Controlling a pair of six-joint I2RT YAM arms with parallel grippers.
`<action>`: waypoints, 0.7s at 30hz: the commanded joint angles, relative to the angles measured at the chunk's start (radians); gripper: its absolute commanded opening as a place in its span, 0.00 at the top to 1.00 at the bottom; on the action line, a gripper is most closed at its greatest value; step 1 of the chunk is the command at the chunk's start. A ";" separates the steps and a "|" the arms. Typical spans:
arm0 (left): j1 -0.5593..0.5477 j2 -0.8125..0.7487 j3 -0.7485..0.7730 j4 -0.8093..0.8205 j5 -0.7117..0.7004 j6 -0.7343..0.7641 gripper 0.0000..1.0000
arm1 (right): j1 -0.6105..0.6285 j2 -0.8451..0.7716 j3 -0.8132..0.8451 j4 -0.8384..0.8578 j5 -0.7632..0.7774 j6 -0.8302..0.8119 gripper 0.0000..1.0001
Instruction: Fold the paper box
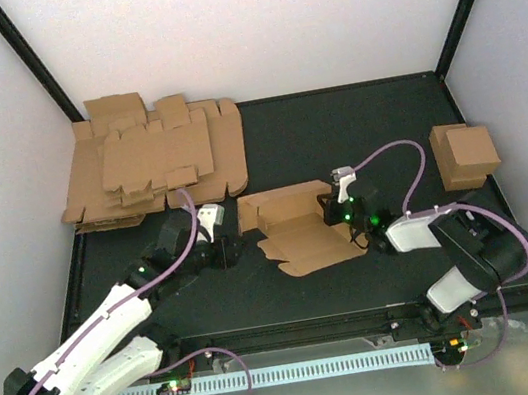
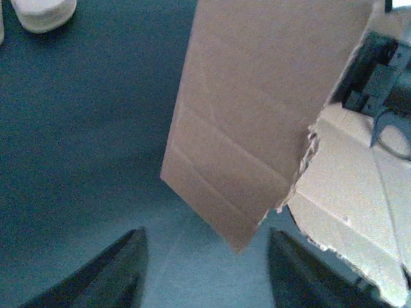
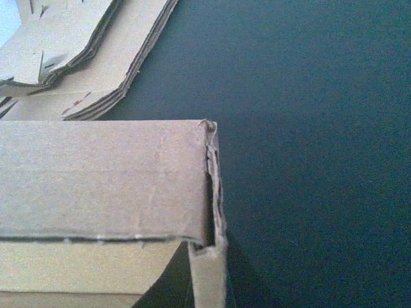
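Observation:
The paper box (image 1: 299, 227) lies half-folded in the middle of the black mat, with one long wall raised and its front flaps flat. In the right wrist view, my right gripper (image 3: 209, 282) is shut on the end wall of the paper box (image 3: 96, 179), at its right corner. From above, the right gripper (image 1: 334, 209) sits at the box's right end. My left gripper (image 1: 230, 251) is just off the box's left end. In the left wrist view, the left gripper (image 2: 205, 273) is open and a corner of a brown flap (image 2: 250, 128) hangs just ahead of its empty jaws.
A pile of flat cardboard blanks (image 1: 152, 165) covers the back left of the mat, and its edge shows as the pile of blanks (image 3: 77, 58) in the right wrist view. A folded cardboard box (image 1: 467, 153) stands at the back right. White walls enclose the mat.

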 commanded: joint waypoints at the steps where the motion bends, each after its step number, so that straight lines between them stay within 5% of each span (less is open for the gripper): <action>1: 0.004 -0.048 0.039 0.019 0.017 -0.019 0.32 | 0.000 -0.069 -0.019 -0.040 0.047 0.065 0.98; 7: 0.004 -0.152 0.051 0.012 -0.001 -0.022 0.02 | 0.000 -0.133 -0.044 -0.084 0.068 0.169 0.98; 21: -0.043 -0.178 0.048 0.184 0.154 -0.262 0.01 | 0.005 -0.266 -0.013 -0.215 0.294 0.411 0.98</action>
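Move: The right hand still pinches the paper box by its far right corner; the box's middle lies about 6 cm to its left, 4 cm back and 3 cm lower. The flat cardboard stack is roughly 38 cm left and 17 cm ahead of that hand, the small finished box some 31 cm right and 6 cm ahead. From the left hand, the paper box is about 16 cm right, 4 cm ahead and 10 cm lower. Right hand keeps pinching, swings box clockwise, shifting 4 cm right and slightly up; left opens further, rising 9 cm. ##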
